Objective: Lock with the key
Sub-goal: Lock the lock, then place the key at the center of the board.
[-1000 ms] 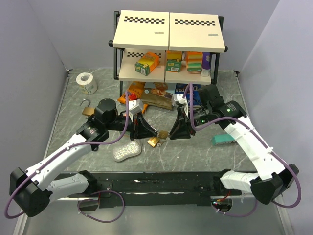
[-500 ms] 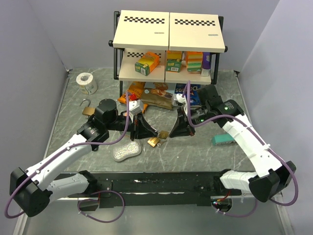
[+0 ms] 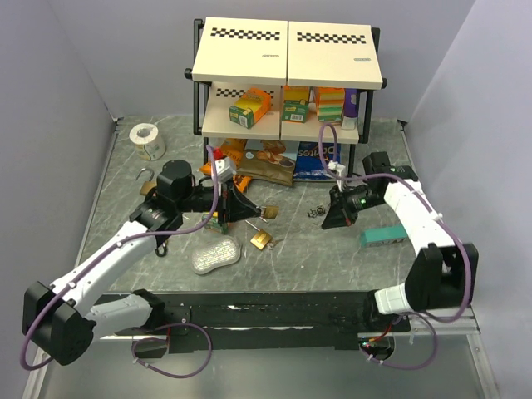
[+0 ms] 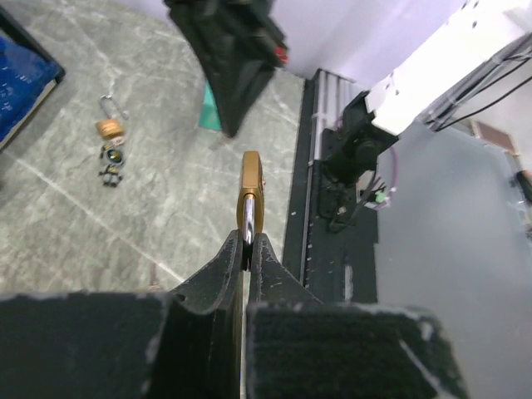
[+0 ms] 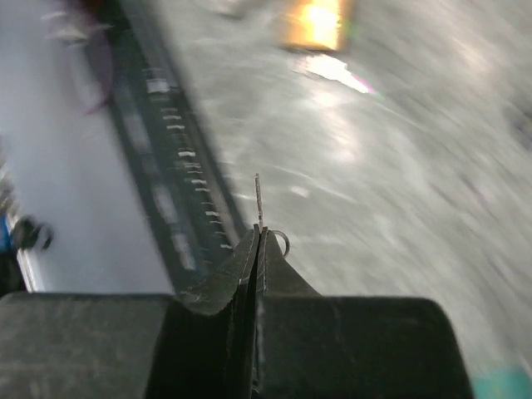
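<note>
A brass padlock (image 4: pixel 252 184) stands edge-on, and my left gripper (image 4: pixel 247 246) is shut on its silver shackle. From above, this padlock (image 3: pixel 268 213) hangs just past the left gripper (image 3: pixel 252 211) at the table's middle. My right gripper (image 5: pixel 259 236) is shut on a thin key (image 5: pixel 258 198), blade pointing away, with its ring (image 5: pixel 282 243) beside the fingertips. In the top view the right gripper (image 3: pixel 334 221) sits apart, to the right of the held padlock. It shows as a dark shape (image 4: pixel 229 58) in the left wrist view.
A second brass padlock (image 3: pixel 261 240) lies on the table below the held one. A small padlock with keys (image 4: pixel 110 133) lies between the grippers. An open padlock (image 3: pixel 148 182), tape roll (image 3: pixel 146 140), grey case (image 3: pixel 215 256), teal box (image 3: pixel 383 238) and stocked shelf (image 3: pixel 283 125) surround the work area.
My right gripper closed its jaws and drew back to the right, away from the left gripper. The left gripper shifted slightly back with the padlock.
</note>
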`<state>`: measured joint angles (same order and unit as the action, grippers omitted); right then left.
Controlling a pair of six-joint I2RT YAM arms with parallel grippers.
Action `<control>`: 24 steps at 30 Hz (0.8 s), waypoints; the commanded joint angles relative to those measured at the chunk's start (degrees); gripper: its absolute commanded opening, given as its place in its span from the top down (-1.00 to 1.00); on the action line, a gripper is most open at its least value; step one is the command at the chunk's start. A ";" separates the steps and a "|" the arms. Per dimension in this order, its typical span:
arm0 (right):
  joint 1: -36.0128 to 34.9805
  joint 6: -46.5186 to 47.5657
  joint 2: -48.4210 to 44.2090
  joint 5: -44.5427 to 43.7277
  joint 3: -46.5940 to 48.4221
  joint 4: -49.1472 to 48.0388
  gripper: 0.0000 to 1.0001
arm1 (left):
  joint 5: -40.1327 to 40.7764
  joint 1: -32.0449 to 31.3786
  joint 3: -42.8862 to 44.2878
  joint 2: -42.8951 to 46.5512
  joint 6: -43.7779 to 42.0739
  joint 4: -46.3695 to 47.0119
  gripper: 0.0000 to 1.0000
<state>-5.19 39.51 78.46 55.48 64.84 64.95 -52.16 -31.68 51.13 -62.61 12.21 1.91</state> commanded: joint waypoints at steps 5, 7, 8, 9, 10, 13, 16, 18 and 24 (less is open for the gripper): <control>3.52 -22.16 5.21 -24.71 -4.27 -17.73 1.00 | 3.47 0.22 2.57 -2.69 -9.74 -5.77 0.98; 3.61 -25.17 6.35 -29.89 -4.89 -19.06 1.00 | 3.56 0.13 2.57 -3.57 -10.88 -6.22 0.98; 3.61 -27.62 6.71 -31.47 -5.59 -20.29 1.00 | 3.56 0.22 2.31 -3.83 -10.89 -5.87 0.98; 3.61 -28.60 7.15 -32.71 -6.04 -21.00 1.00 | 3.47 0.22 2.22 -4.18 -10.89 -5.78 0.98; 3.52 -29.48 7.24 -34.98 -7.17 -21.70 1.00 | 3.38 0.22 1.87 -4.27 -10.98 -5.52 0.98; 3.52 -33.08 8.03 -39.73 -7.89 -23.81 1.00 | 3.29 0.22 1.43 -4.98 -11.24 -5.25 0.98; 3.52 -35.64 8.73 -42.47 -7.98 -24.34 1.00 | 3.29 0.22 1.43 -5.59 -11.59 -5.69 0.98; 3.78 -35.73 8.65 -44.41 -8.06 -24.52 1.00 | 2.94 0.22 1.42 -5.68 -11.59 -5.95 0.98; 4.75 -34.41 9.69 -45.64 -7.80 -25.31 1.00 | 2.77 0.13 0.81 -6.38 -14.84 -6.31 0.98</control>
<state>-1.15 6.66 86.76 12.60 56.75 40.99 -48.14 -31.68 51.22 -68.51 0.08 -5.50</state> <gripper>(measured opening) 0.007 0.040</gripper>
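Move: The right hand, holding the key, is heading for a bare patch of table about 8 cm ahead, 14 cm to its right and 17 cm below. The teal box lies about 8 cm ahead and 21 cm right; the keychain is 17 cm ahead, level sideways, and the open brass padlock 19 cm ahead, 6 cm right. From the left hand, holding the small padlock, the large open padlock is 7 cm ahead and 28 cm down. Swinging down, right and somewhat forward, the shut right fingers carry the key some 17 cm away from the left hand and towards the patch beside the teal box, while the wrist turns clockwise and tips the fingers steeply down. Meanwhile the left hand keeps its pinch on the small padlock, sinks about 6 cm with slight forward travel, and rolls about 10 degrees. ##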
